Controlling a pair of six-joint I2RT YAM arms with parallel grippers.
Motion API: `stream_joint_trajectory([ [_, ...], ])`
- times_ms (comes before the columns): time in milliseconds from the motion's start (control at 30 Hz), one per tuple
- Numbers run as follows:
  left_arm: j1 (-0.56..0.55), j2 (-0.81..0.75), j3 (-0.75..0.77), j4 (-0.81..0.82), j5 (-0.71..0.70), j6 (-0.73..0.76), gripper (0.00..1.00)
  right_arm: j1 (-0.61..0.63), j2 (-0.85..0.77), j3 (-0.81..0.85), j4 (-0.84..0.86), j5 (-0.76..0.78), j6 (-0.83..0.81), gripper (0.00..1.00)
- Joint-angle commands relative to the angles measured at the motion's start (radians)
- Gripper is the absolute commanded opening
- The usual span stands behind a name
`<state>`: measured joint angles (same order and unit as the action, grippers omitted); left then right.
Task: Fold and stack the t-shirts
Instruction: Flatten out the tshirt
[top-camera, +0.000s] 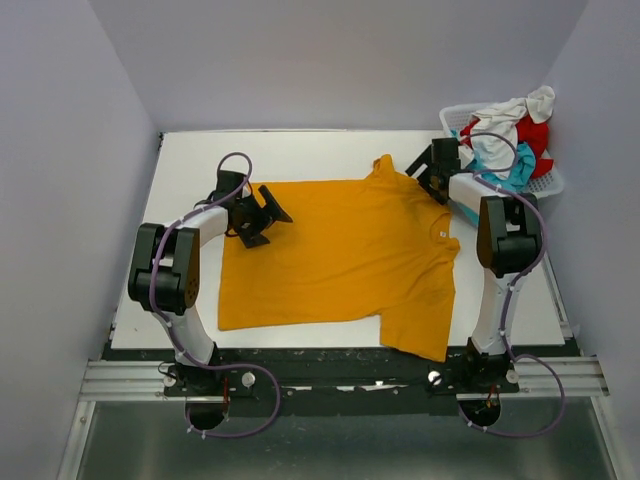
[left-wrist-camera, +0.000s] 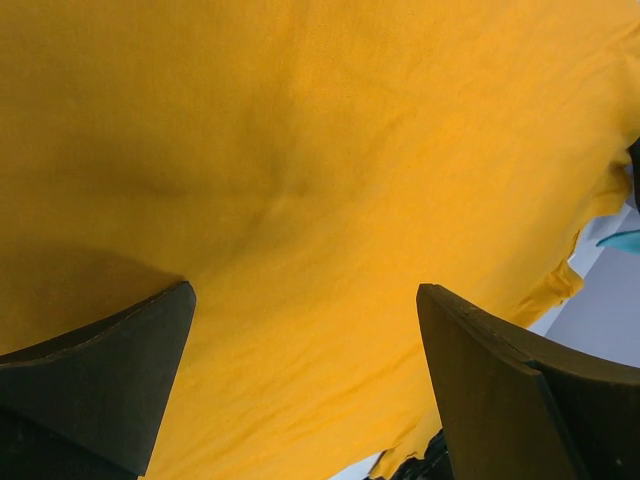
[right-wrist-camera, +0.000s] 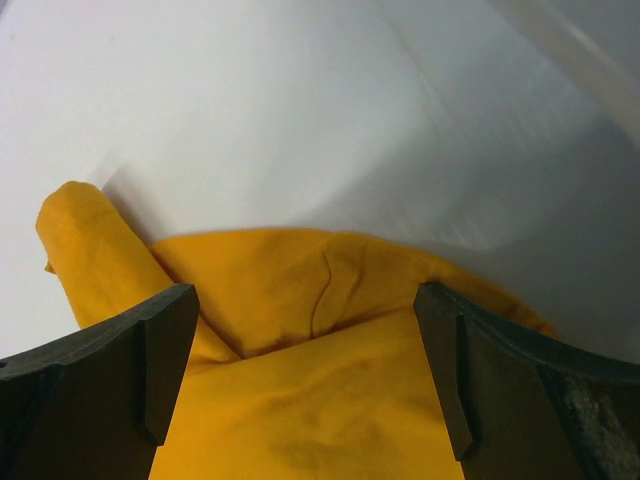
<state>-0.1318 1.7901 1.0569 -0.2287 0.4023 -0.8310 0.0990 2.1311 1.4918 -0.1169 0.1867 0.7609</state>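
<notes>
The mustard-orange t-shirt (top-camera: 340, 250) lies spread flat on the white table (top-camera: 300, 150), with its neck toward the right arm. My left gripper (top-camera: 268, 222) is open low over the shirt's far left corner. In the left wrist view its open jaws (left-wrist-camera: 305, 340) frame nothing but orange cloth (left-wrist-camera: 300, 180). At the far right sleeve my right gripper (top-camera: 420, 178) is also open. The right wrist view shows the jaws (right-wrist-camera: 305, 340) astride the sleeve's creased edge (right-wrist-camera: 300, 290), with nothing gripped. White (top-camera: 500, 130), red (top-camera: 535, 133) and turquoise (top-camera: 520, 170) t-shirts are heaped in the basket.
The white lattice basket (top-camera: 455, 112) stands at the table's far right corner, just behind the right gripper. Grey walls enclose the table on the left, back and right. Bare table (right-wrist-camera: 300, 120) shows beyond the sleeve. A metal rail (top-camera: 330, 375) runs along the near edge.
</notes>
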Motion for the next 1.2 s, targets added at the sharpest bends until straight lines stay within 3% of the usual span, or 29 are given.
stream_joint_trajectory([
  [0, 0.0, -0.005, -0.053, -0.081, -0.009, 0.003, 0.99, -0.012, -0.054, -0.062, -0.17, 0.094, -0.003, 1.0],
  [167, 0.0, -0.014, -0.049, -0.075, -0.012, 0.013, 0.99, 0.06, -0.085, -0.049, 0.039, -0.147, -0.304, 1.0],
  [533, 0.0, -0.038, -0.023, -0.1, -0.035, 0.046, 0.99, 0.098, 0.136, 0.193, 0.133, -0.338, -0.306, 1.0],
  [667, 0.0, -0.035, -0.022, -0.108, -0.032, 0.05, 0.99, 0.105, 0.155, 0.255, 0.004, -0.159, -0.259, 1.0],
  [767, 0.0, -0.044, -0.012, -0.125, -0.042, 0.057, 0.99, 0.101, 0.129, 0.193, -0.062, 0.014, -0.222, 1.0],
  [833, -0.001, -0.051, -0.019, -0.122, -0.045, 0.058, 0.98, 0.095, 0.115, 0.131, -0.006, -0.058, -0.246, 1.0],
  [933, -0.001, -0.051, -0.021, -0.123, -0.042, 0.061, 0.99, 0.094, 0.153, 0.177, -0.051, -0.158, -0.246, 1.0],
  [1167, 0.001, -0.063, -0.02, -0.135, -0.045, 0.073, 0.99, 0.034, 0.101, 0.061, -0.15, 0.043, -0.094, 1.0],
])
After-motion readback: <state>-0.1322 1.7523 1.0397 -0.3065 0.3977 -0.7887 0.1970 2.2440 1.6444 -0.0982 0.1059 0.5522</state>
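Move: The open right fingers rest on the t-shirt's far right edge; the far sleeve stands about 12 cm to their left and 6 cm ahead. From there the collar is about 16 cm back and 6 cm right, and the laundry basket's middle some 22 cm right and 5 cm ahead. The left hand is down on the shirt's hem half, with the far sleeve roughly 32 cm right and 22 cm ahead, the near hem corner about 16 cm left and 29 cm back. Both open grippers are on the t-shirt: the left keeps its fingertips down and drags the cloth slowly back some 2 cm. The right slides back about 2 cm, then hops left and forward, rising 4 cm and turning some 25 degrees counter-clockwise, comes down again by the far sleeve's base and strokes back and right, ending about 7 cm left of its start. ##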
